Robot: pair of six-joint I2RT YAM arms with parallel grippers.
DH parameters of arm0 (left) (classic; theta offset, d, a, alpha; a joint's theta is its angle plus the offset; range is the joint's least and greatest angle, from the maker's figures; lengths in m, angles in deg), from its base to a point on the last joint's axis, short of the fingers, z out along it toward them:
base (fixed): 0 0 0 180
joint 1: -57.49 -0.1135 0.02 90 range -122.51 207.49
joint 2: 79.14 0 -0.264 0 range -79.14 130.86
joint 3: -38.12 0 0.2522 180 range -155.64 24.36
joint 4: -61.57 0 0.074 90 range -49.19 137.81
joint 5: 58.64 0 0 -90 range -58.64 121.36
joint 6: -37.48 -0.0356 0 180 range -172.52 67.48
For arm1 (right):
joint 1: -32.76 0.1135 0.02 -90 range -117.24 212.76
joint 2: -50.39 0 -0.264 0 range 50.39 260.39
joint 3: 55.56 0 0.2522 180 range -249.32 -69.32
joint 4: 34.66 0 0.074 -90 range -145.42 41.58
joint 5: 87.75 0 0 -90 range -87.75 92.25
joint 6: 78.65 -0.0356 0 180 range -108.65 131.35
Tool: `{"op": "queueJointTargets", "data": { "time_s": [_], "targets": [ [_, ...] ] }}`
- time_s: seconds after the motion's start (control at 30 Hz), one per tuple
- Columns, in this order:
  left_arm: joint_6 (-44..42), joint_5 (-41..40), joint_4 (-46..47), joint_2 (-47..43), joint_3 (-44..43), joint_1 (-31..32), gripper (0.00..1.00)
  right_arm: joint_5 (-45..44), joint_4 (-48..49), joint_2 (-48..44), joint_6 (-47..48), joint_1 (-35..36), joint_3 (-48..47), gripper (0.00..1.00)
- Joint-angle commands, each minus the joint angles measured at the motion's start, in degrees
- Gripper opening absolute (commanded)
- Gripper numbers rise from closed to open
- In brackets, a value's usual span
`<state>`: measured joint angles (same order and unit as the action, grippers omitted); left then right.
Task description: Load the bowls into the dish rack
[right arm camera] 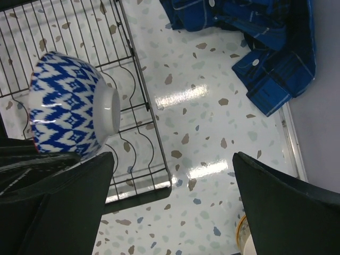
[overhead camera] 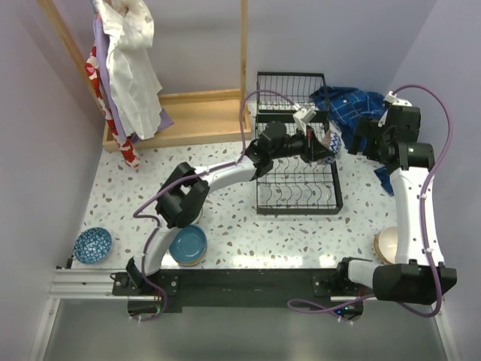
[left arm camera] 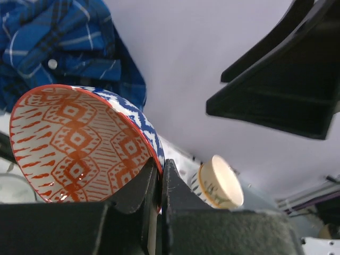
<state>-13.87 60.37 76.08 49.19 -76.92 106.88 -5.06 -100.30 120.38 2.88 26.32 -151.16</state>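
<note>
My left gripper (overhead camera: 314, 143) reaches over the black wire dish rack (overhead camera: 297, 212) and is shut on the rim of a bowl (overhead camera: 330, 141) held above the rack's right side. In the left wrist view the gripper (left arm camera: 161, 178) pinches that bowl (left arm camera: 74, 143), red-orange patterned inside, blue and white outside. The right wrist view shows the bowl's outside (right arm camera: 69, 106) over the rack wires (right arm camera: 143, 190). My right gripper (overhead camera: 359, 138) hangs just right of it, open and empty (right arm camera: 172, 204). Other bowls rest on the table: dark blue speckled (overhead camera: 92, 245), teal (overhead camera: 188, 244), beige (overhead camera: 387, 244).
A crumpled blue plaid shirt (overhead camera: 349, 105) lies right of the rack's far end. A wooden-framed clothes stand (overhead camera: 188, 116) with hanging garments (overhead camera: 128, 68) fills the back left. The beige bowl (left arm camera: 220, 183) sits near the right arm's base. Lilac walls enclose the table.
</note>
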Motion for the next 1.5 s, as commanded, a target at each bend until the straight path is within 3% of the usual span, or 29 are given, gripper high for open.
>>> {"op": "queueJointTargets", "data": {
  "time_s": [0.0,0.7,1.47],
  "targets": [
    [11.5,2.3,20.2,2.4,-3.7,-1.0,0.00,-2.4,0.4,2.3,2.1,-0.2,-3.4,0.98],
    [27.8,-11.3,13.3,14.2,-10.3,-1.5,0.00,-5.2,-0.8,6.0,5.7,-0.2,-5.0,0.98],
    [31.3,-9.5,14.4,21.4,-12.3,-3.2,0.00,-5.5,-0.7,8.6,7.1,-0.2,-5.5,0.96]
  ]
}}
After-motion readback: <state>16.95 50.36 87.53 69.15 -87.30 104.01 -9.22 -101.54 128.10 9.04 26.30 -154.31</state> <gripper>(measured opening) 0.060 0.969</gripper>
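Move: The patterned bowl already hangs in the left hand's shut fingers, base to the right. Its place at the right side of the dish rack lies about 8 cm ahead of that hand, 6 cm to its right and 15 cm below. The plaid shirt lies roughly 28 cm ahead and 18 cm right of the hand, the white bowl 17 cm back and 27 cm right, both near table height. From the right hand the rack place is some 9 cm ahead, 10 cm left and 19 cm below. Forward and down goes the left hand, about 8 cm each way after a brief 1 cm rise, bringing the bowl towards the rack's right side, inside the rail. It keeps its rim pinch while rolling close to 30 degrees about its fingers, top tipping forward, and swings slightly counter-clockwise. The empty right hand eases a couple of centimetres down, right and forward, fingers staying wide open. ##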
